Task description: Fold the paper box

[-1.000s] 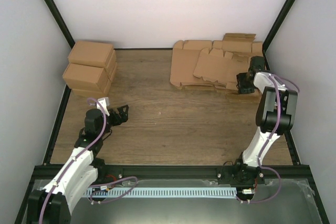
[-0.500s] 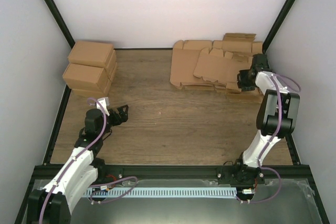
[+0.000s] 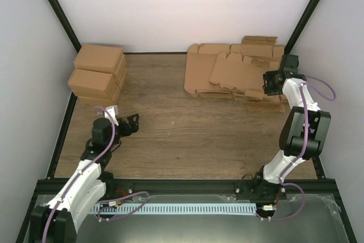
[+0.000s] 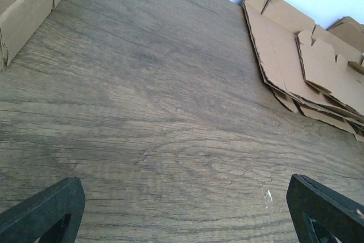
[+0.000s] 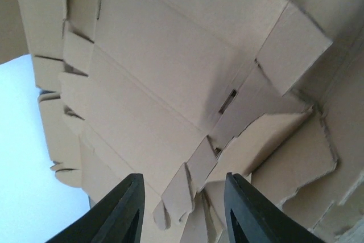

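Observation:
The paper box [image 3: 236, 72] is the top flat brown cardboard blank on a stack at the back right of the table. In the left wrist view the same stack [image 4: 318, 66] lies far off at the upper right. My right gripper [image 3: 272, 83] hovers at the stack's right end. In the right wrist view its jaws [image 5: 187, 214] stand apart, with the blank's [image 5: 170, 66] small notched tabs between the fingers and touching neither. My left gripper [image 3: 132, 123] sits low over bare wood at the near left, wide open [image 4: 185, 211] and empty.
Several closed brown cartons [image 3: 96, 75] are stacked at the back left, and their edge [image 4: 23, 4] shows in the left wrist view. More flat blanks [image 3: 259, 46] lie under and behind the top one. White walls and black frame posts [image 3: 301, 21] close in the table.
My right gripper has risen at the stack's right end, with the arm's elbow swinging outward. The left arm has not moved.

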Motion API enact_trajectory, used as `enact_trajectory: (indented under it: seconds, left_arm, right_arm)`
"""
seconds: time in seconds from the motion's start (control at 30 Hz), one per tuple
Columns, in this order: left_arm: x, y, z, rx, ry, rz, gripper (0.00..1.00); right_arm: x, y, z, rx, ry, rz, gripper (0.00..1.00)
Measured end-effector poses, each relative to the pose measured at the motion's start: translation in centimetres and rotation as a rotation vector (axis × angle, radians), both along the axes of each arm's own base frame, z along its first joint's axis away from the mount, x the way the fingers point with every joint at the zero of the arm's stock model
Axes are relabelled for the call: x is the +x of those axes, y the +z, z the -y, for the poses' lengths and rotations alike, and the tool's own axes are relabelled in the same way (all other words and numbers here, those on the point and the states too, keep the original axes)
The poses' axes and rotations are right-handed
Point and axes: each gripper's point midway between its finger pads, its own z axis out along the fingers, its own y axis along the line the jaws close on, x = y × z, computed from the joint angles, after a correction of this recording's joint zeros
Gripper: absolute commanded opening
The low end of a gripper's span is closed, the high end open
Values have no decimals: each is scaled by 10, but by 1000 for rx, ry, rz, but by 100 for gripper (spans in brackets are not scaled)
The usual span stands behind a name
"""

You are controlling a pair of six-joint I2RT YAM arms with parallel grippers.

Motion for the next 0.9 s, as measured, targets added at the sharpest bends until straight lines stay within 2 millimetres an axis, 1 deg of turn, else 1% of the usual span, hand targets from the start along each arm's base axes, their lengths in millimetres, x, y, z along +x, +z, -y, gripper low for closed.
enact_trajectory:
  seconds: [0.1, 0.13, 0.17, 0.2, 0.6, 0.7, 0.73, 0.83, 0.9]
  left_arm:
    - [0, 0, 0, 0, 0, 1, 100]
    - [0, 0, 0, 0, 0, 2, 100]
    - [0, 0, 0, 0, 0, 2, 100]
    - [0, 0, 0, 0, 0, 2, 100]
    - [0, 0, -1, 3, 7, 1, 100]
    - [0, 0, -1, 3, 7, 1, 100]
    - [0, 0, -1, 3, 7, 2, 100]
    - [0, 1, -1, 2, 7, 6, 100]
    - [0, 1, -1, 2, 7, 6, 100]
  right_arm:
    - [0, -12, 9, 1, -11, -31, 47]
    - [1, -17, 11, 2, -13, -42, 51]
    - [1, -21, 12, 2, -12, -53, 60]
    - [2, -26, 13, 2, -10, -64, 62]
    - [3, -60, 8, 40, 24, -134, 60]
    - [9, -67, 7, 54, 31, -145, 63]
    - [11, -69, 7, 58, 34, -147, 64]
    - [12, -72, 6, 61, 42, -157, 85]
    - [12, -73, 6, 64, 41, -168, 86]
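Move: The raised flap at the near right part of the flat box stack lies almost straight below the right hand, about 2 cm ahead, 1 cm left and 10 cm down. The middle of the top flat box is some 5 cm ahead and 8 cm left of this hand. The lower box's near flap is roughly 9 cm back and 1 cm left. From the idle left hand, the raised flap lies about 16 cm ahead, 57 cm right and 7 cm lower. The right hand drops about 7 cm onto the raised flap, edging a centimetre forward late on, and its fingers tip some 10 degrees steeper. The fingers spread from less than half open to wide, the last of it coming at the bottom, so that the tips end either side of the flap; contact can't be made out. ##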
